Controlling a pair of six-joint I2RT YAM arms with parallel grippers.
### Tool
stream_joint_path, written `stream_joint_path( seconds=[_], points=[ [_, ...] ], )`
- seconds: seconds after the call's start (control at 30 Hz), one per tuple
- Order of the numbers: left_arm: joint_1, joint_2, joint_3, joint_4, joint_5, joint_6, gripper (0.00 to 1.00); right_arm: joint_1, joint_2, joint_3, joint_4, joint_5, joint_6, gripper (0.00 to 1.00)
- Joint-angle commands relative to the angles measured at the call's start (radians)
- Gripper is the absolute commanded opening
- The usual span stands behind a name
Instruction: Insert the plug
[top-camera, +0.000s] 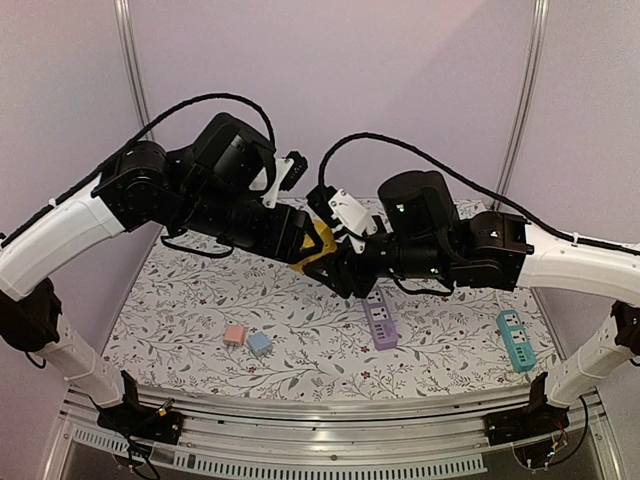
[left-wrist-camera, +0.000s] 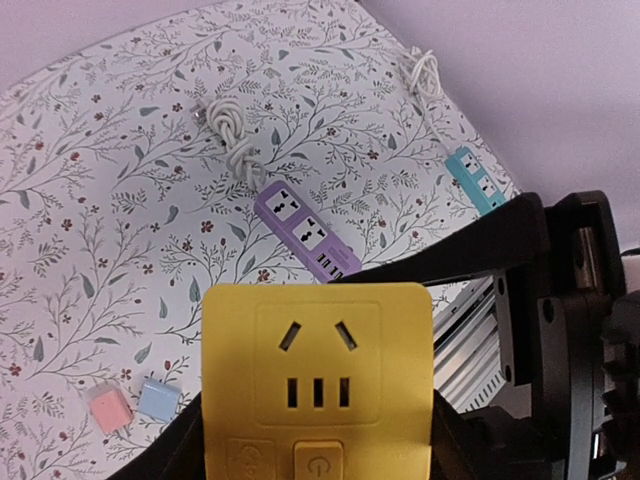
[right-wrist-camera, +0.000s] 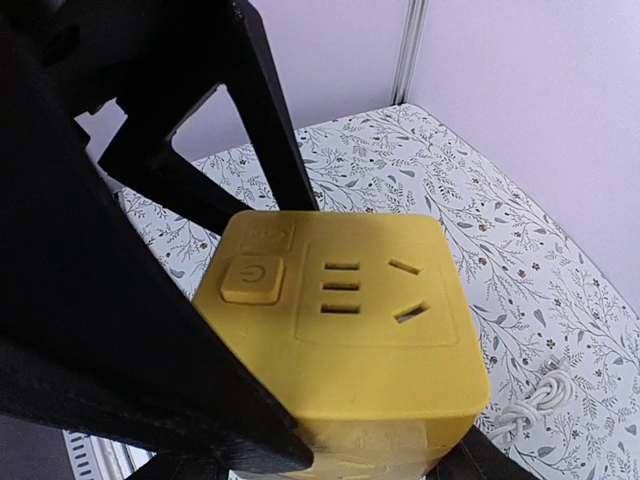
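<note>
The plug is a yellow cube (top-camera: 316, 246) with socket slots and a power button on one face; it hangs above the middle of the table, and its prongs are hidden. My left gripper (top-camera: 303, 238) comes in from the left and my right gripper (top-camera: 338, 264) from the right. In the left wrist view the cube (left-wrist-camera: 318, 370) sits between the left gripper's (left-wrist-camera: 318, 445) black fingers (left-wrist-camera: 165, 455), which press its two sides. Seen from the right wrist, the cube (right-wrist-camera: 340, 310) is clamped low down in the right gripper (right-wrist-camera: 385, 450). A purple power strip (top-camera: 381, 322) lies just below them.
A teal power strip (top-camera: 515, 338) lies at the right edge of the flowered tablecloth (top-camera: 200, 300). A small pink block (top-camera: 235, 334) and a small blue block (top-camera: 259, 343) sit near the front left. Coiled white cords (left-wrist-camera: 230, 130) trail from the strips toward the back.
</note>
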Motion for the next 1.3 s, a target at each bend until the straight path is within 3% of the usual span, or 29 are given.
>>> stream_joint_path(
  seconds=[0.0, 0.07, 0.17, 0.2, 0.27, 0.3, 0.67, 0.87, 1.03, 1.27],
  points=[
    [0.023, -0.047, -0.026, 0.037, -0.027, 0.002, 0.31, 0.012, -0.01, 0.024, 0.032, -0.006, 0.021, 0.22],
    [0.024, -0.057, -0.033, 0.039, -0.026, 0.001, 0.25, 0.013, -0.002, 0.034, 0.022, 0.001, 0.035, 0.32],
    [0.028, -0.077, -0.049, 0.047, -0.027, -0.003, 0.21, 0.013, 0.004, 0.027, 0.019, 0.042, 0.067, 0.65],
    [0.03, -0.083, -0.053, 0.05, -0.025, -0.003, 0.2, 0.012, -0.002, 0.017, 0.025, 0.054, 0.088, 0.71],
    [0.034, -0.094, -0.061, 0.054, -0.022, -0.004, 0.19, 0.013, -0.016, -0.009, 0.04, 0.083, 0.112, 0.96],
    [0.036, -0.098, -0.066, 0.055, -0.02, -0.005, 0.19, 0.013, -0.028, -0.028, 0.05, 0.092, 0.129, 0.98],
    [0.07, -0.161, -0.166, 0.144, 0.073, 0.032, 0.2, 0.012, -0.147, -0.142, 0.054, 0.202, 0.237, 0.99],
    [0.17, -0.17, -0.268, 0.354, 0.456, 0.059, 0.21, 0.005, -0.199, -0.135, -0.108, 0.386, 0.397, 0.99],
    [0.266, -0.168, -0.404, 0.678, 0.732, -0.012, 0.22, -0.069, -0.295, -0.192, -0.174, 0.3, 0.529, 0.99],
    [0.281, -0.025, -0.281, 0.621, 0.667, 0.117, 0.21, -0.174, -0.423, -0.278, -0.247, 0.25, 0.605, 0.99]
  ],
)
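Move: The left hand already grips the yellow plug; the purple strip lies about 10 cm ahead of it, 13 cm to its right and some 32 cm below. At table level, the blue block is about 3 cm ahead and 12 cm left, the pink block 6 cm ahead and 17 cm left of that hand. The right hand also still holds the plug, its middle about 2 cm left; from there the purple strip is roughly 10 cm ahead, 11 cm right and 30 cm down. The right fingers open wide and let go of the yellow plug, then that hand backs off some 15 cm to the right and a little forward, turning clockwise. The left hand keeps its grip: it draws about 3 cm left, then swings some 5 cm back right and a little forward towards the purple strip, rolling its left side down and turning clockwise, about 30 degrees in all. ##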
